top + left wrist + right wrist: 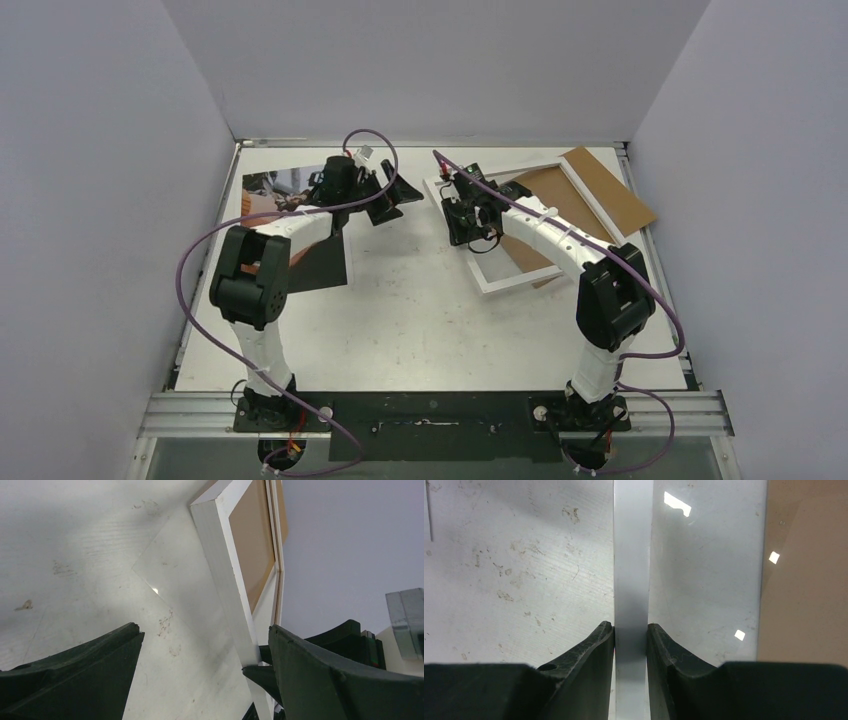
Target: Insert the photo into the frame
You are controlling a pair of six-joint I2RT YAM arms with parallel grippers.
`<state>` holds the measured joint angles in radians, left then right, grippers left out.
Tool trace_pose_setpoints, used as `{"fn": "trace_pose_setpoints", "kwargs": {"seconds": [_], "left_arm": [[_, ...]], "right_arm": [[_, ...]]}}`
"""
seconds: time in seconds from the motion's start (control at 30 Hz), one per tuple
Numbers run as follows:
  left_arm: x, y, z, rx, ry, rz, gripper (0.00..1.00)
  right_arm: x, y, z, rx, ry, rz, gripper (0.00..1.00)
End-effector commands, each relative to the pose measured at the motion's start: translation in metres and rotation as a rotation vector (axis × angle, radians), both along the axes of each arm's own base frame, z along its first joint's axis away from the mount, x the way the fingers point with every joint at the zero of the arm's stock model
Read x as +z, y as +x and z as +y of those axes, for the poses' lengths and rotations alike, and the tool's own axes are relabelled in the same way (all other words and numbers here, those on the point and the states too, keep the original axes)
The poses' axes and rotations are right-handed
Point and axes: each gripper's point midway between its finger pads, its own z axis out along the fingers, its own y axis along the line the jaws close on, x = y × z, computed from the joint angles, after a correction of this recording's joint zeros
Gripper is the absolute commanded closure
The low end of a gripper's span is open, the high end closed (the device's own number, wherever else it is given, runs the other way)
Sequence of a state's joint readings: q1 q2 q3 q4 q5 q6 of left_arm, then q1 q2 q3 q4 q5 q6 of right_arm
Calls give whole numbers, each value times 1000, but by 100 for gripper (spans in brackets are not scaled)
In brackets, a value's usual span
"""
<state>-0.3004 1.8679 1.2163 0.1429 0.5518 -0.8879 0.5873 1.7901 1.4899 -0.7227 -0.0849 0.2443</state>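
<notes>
The frame (505,282), white-faced, lies right of centre, with my right gripper (452,195) at its left rail. In the right wrist view the gripper (630,630) is shut on that white rail (631,555), both fingers pressed against it. The left wrist view shows the frame (220,575) tilted, its gripped edge raised off the table. My left gripper (393,196) hovers just left of the frame, wide open (205,640) and holding nothing. The photo (322,262) lies flat at the back left, dark picture up, partly hidden under the left arm.
A brown backing board (605,190) lies under and behind the frame at the back right and shows through its opening (809,580). A clear pane (165,580) rests on the table beside the raised rail. Grey walls enclose the table on three sides.
</notes>
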Motion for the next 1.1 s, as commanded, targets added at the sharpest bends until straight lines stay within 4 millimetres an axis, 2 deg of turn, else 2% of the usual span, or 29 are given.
{"fn": "trace_pose_setpoints", "kwargs": {"seconds": [0.0, 0.13, 0.37, 0.5, 0.67, 0.8, 0.87, 0.9, 0.97, 1.07], "left_arm": [[36, 22, -28, -72, -113, -135, 3], [25, 33, -43, -103, -141, -119, 3], [5, 45, -70, -113, -182, -51, 19], [12, 47, -86, -152, -209, -61, 38], [15, 49, -90, -162, -229, -66, 61], [21, 49, -93, -170, -257, -74, 84], [27, 50, -94, -177, -264, -93, 97], [30, 50, -94, -181, -263, -103, 100], [37, 49, -95, -191, -259, -121, 100], [48, 46, -98, -215, -258, -160, 100]], "right_arm": [[40, 13, 13, -2, 97, -121, 100], [40, 15, 15, 1, 102, -123, 100], [44, 12, 21, 21, 135, -130, 99], [42, 7, 22, 33, 146, -121, 97], [41, 2, 22, 44, 154, -109, 95], [42, 1, 20, 26, 152, -111, 94], [40, 2, 17, 1, 141, -108, 85], [41, 3, 13, -21, 130, -117, 74], [44, 5, 6, -58, 124, -147, 50], [57, 9, -6, -126, 139, -196, 31]]}}
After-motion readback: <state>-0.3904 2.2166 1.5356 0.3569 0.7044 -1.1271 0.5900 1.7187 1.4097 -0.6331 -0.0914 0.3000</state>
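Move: The far end of the white frame's raised left bar, by its far-left corner, is the spot to grip. From the left hand it lies about 4 cm ahead, 6 cm to the right and 3 cm lower. The photo lies some 24 cm left of that hand, 4 cm back and 10 cm below. For the right hand, already pinching the same bar, that end is about 10 cm ahead and 5 cm left, level. The frame's left bar is taken over by the left hand near the far corner: that open hand goes about 9 cm right and 4 cm forward, dips nearly 3 cm while closing from wide open, pinches the bar, then rises back, rolling some 15 degrees. The right hand holds the bar almost still throughout, then opens at the end, rising slightly. ##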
